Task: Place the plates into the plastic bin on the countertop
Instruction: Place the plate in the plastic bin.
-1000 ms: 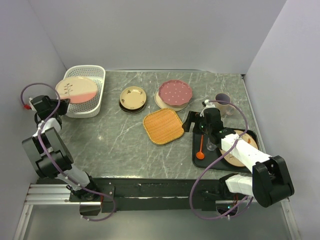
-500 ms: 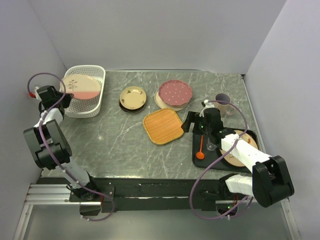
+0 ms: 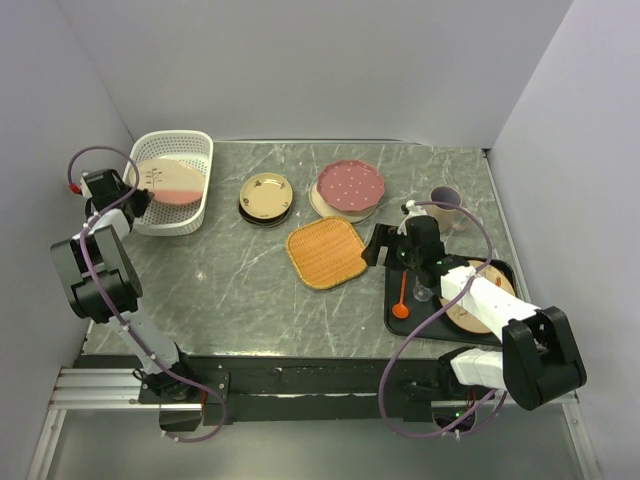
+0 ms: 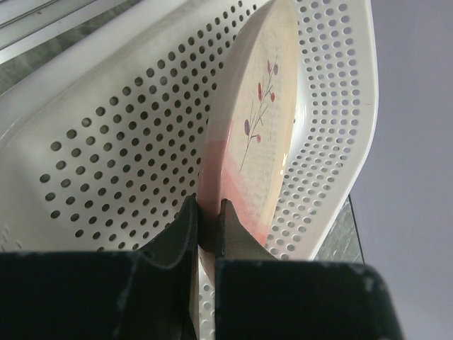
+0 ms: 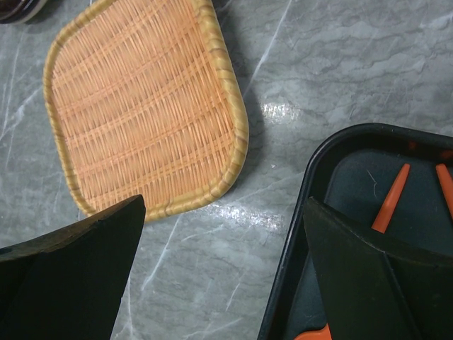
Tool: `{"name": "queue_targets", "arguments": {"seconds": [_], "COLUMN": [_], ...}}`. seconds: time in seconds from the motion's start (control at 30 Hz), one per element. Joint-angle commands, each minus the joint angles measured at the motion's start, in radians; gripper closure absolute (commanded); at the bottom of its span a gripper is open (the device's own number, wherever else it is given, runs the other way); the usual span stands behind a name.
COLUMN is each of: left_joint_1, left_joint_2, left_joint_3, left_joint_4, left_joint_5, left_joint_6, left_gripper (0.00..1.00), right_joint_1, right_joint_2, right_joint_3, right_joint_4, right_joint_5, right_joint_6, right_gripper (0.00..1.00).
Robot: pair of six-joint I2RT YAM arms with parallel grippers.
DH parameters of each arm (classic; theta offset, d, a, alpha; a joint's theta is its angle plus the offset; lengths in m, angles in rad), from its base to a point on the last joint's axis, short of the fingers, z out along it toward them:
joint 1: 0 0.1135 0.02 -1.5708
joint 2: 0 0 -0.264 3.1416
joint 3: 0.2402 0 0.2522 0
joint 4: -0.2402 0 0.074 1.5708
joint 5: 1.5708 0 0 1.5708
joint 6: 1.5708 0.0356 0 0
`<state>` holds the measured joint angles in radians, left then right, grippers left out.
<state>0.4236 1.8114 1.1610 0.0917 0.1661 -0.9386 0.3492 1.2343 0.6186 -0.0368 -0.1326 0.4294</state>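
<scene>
My left gripper (image 3: 138, 192) (image 4: 207, 205) is shut on the rim of the pink-and-cream plate (image 3: 168, 176) (image 4: 262, 106), which has a sprig drawn on it. The plate lies tilted inside the white perforated plastic bin (image 3: 200, 190) (image 4: 127, 127) at the countertop's (image 3: 230, 280) back left. My right gripper (image 3: 380, 246) (image 5: 225, 205) hangs open over bare countertop, between the orange-brown squarish plate (image 3: 325, 251) (image 5: 141, 106) and the black tray (image 3: 393, 300) (image 5: 340, 184). A pink polka-dot plate (image 3: 350, 183) tops a cream one. A small tan dark-rimmed plate (image 3: 266, 193) sits on a dark one.
The black tray holds an orange spoon (image 3: 401, 300) (image 5: 393, 198) and a tan plate (image 3: 492, 286) partly under my right arm. A mug (image 3: 446, 205) stands behind the tray. Grey walls close the left, back and right sides.
My left gripper carried the pink-and-cream plate away from the near-left rim and down into the bin. The right arm has stayed still.
</scene>
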Motion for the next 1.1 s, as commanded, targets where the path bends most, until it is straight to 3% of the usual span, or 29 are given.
{"name": "queue_targets", "arguments": {"seconds": [0.0, 0.2, 0.53, 0.9, 1.07], "left_joint_1": [-0.005, -0.006, -0.005, -0.009, -0.032], "left_joint_2": [-0.023, -0.015, 0.011, -0.023, -0.029], "left_joint_3": [0.074, 0.085, 0.112, 0.098, 0.135], "left_joint_4": [0.148, 0.117, 0.057, 0.02, -0.09], "left_joint_5": [0.023, 0.0, -0.011, -0.045, -0.126], "left_joint_6": [-0.011, -0.003, 0.014, 0.027, 0.07], "left_gripper": [0.99, 0.95, 0.6, 0.44, 0.35], "right_joint_1": [0.005, 0.005, 0.005, 0.007, 0.007], "right_joint_2": [0.011, 0.022, 0.014, 0.002, 0.005], "right_joint_3": [0.043, 0.049, 0.05, 0.041, 0.041], "right_joint_4": [0.034, 0.032, 0.028, 0.028, 0.032], "right_joint_5": [-0.007, -0.012, -0.013, -0.015, -0.019], "right_joint_6": [-0.004, -0.004, -0.003, -0.001, 0.0], "right_gripper": [0.0, 0.0, 0.0, 0.0, 0.0]}}
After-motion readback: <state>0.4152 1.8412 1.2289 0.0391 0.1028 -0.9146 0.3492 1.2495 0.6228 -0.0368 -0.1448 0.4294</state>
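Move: The left hand holds the near-left rim of the pink-and-cream plate inside the plastic bin; the plate's middle lies about 4 cm ahead, 6 cm right and 2 cm below. The bin's middle is some 3 cm ahead, 6 cm right and 4 cm below. The small plate stack stands level ahead, roughly 29 cm right and 8 cm lower. From the right hand the held plate is about 16 cm ahead, 50 cm left and 3 cm lower. Staying within about 1 cm inside the bin, the left hand opens its fingers past half, releasing the plate's rim. ##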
